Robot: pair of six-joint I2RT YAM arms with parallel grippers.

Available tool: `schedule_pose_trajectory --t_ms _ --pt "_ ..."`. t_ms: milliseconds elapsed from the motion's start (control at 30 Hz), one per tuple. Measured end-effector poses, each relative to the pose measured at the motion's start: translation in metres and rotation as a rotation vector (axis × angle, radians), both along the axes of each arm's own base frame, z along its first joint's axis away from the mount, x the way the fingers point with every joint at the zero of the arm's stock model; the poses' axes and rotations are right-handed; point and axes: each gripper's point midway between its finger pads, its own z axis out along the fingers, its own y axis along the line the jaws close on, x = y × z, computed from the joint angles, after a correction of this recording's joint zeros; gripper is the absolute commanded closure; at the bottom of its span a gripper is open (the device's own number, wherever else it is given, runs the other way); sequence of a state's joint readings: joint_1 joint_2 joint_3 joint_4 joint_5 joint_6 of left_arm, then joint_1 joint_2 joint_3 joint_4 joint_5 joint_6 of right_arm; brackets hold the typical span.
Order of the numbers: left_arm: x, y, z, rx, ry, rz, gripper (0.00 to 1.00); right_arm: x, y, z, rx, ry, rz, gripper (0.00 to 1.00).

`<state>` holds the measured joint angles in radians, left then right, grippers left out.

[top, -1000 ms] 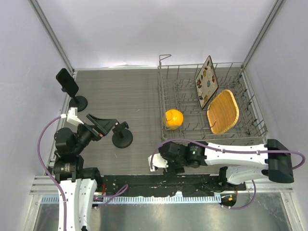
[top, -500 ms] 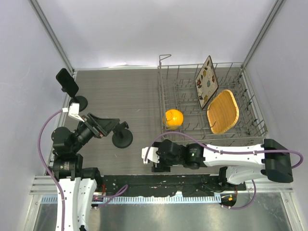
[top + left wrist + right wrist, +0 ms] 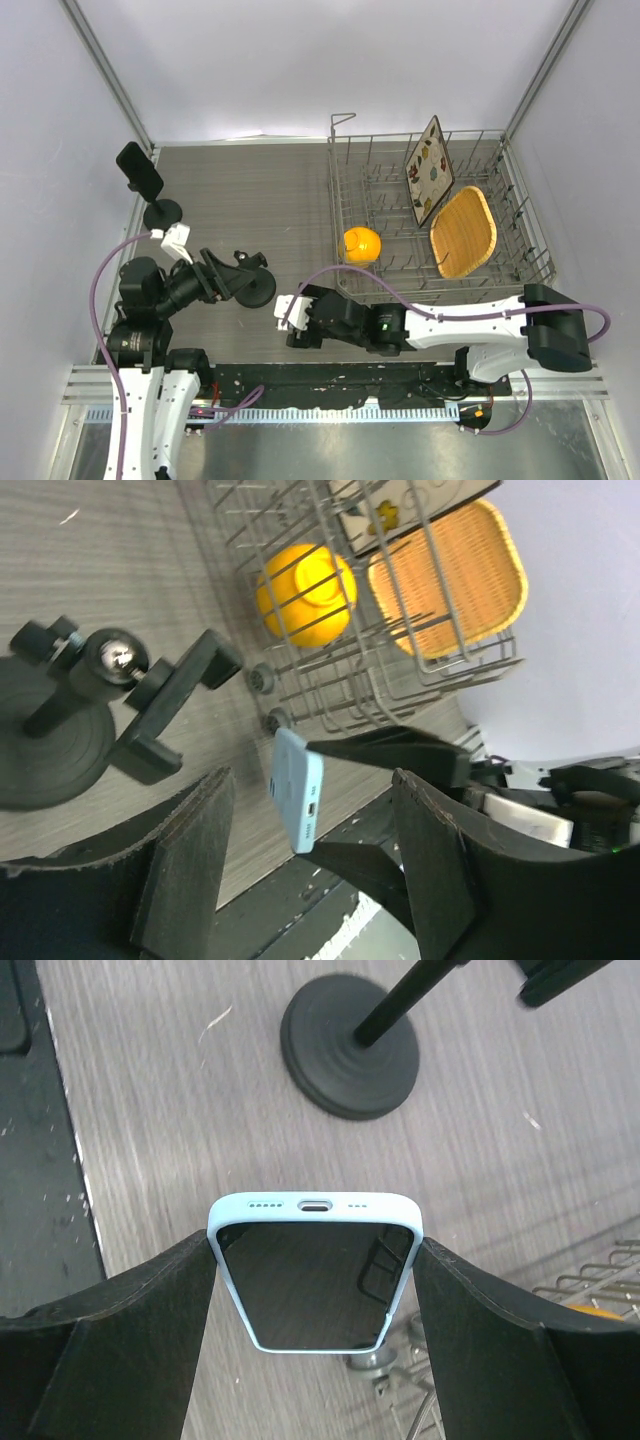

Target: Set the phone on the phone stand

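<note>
The phone [image 3: 315, 1270], dark-screened in a light blue case, is clamped by its long sides between my right gripper's [image 3: 315, 1285] fingers, charging port pointing forward. From above the phone [image 3: 290, 309] hangs over the table's near middle, just right of the phone stand [image 3: 254, 288]. The stand has a round black base [image 3: 350, 1045], a ball joint and a black clamp [image 3: 175, 695]. My left gripper [image 3: 212, 278] sits just left of that clamp, jaws apart with nothing between them. In the left wrist view the phone [image 3: 297, 802] shows beyond the open left gripper [image 3: 310, 825].
A wire dish rack [image 3: 345, 200] fills the right half, holding a yellow cup [image 3: 361, 245], a wicker plate [image 3: 463, 232] and an upright patterned plate [image 3: 430, 170]. A second black stand [image 3: 141, 171] rises at the far left edge.
The right arm has carried the phone leftward, toward the stand. My left gripper has shifted right and nearer, against the stand's clamp, and its jaws have narrowed.
</note>
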<state>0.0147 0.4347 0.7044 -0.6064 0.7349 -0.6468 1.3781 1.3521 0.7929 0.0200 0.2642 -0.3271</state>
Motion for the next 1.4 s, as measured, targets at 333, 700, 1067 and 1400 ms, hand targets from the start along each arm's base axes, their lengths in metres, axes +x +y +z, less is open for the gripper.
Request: schedule_pose_trajectory --t_ms 333,700,1067,1400 --pt "-0.016 0.009 -0.038 0.082 0.149 0.027 0.36 0.013 0.037 0.025 0.097 -0.048 -0.022 0.99" --pt "-0.028 0.000 -0.046 0.100 0.175 -0.051 0.38 0.017 0.079 0.054 0.151 -0.066 0.019 0.99" --pt "-0.025 0.001 -0.046 0.129 0.191 -0.060 0.47 0.016 0.092 0.087 0.145 -0.063 0.039 0.99" --pt "-0.021 -0.002 -0.040 0.156 0.204 -0.090 0.87 0.010 0.110 0.102 0.099 -0.067 0.044 0.99"
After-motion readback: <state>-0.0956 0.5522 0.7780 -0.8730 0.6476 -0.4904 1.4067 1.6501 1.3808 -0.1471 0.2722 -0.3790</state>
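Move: The right hand already holds the phone by its long edges. The phone's middle lies about 14 cm to the left hand's right, 2 cm back and some 17 cm below. The right hand takes it to the left fingers, roughly 13 cm to its left, 2 cm ahead and 14 cm up. From the right hand, the phone stand is about 6 cm ahead, 11 cm left and 5 cm lower, and the yellow cup some 17 cm ahead, 15 cm right and 5 cm lower. The left fingers close around the port end of the phone, one on the screen side and one on the back, going from about two-thirds to about a third open. The right hand brings the phone there, keeping its grip, some 11 cm left and 10 cm up. The left hand sinks about 5 cm and draws back nearly 3 cm, tipping its fingers down a little, then eases slightly forward and up. ##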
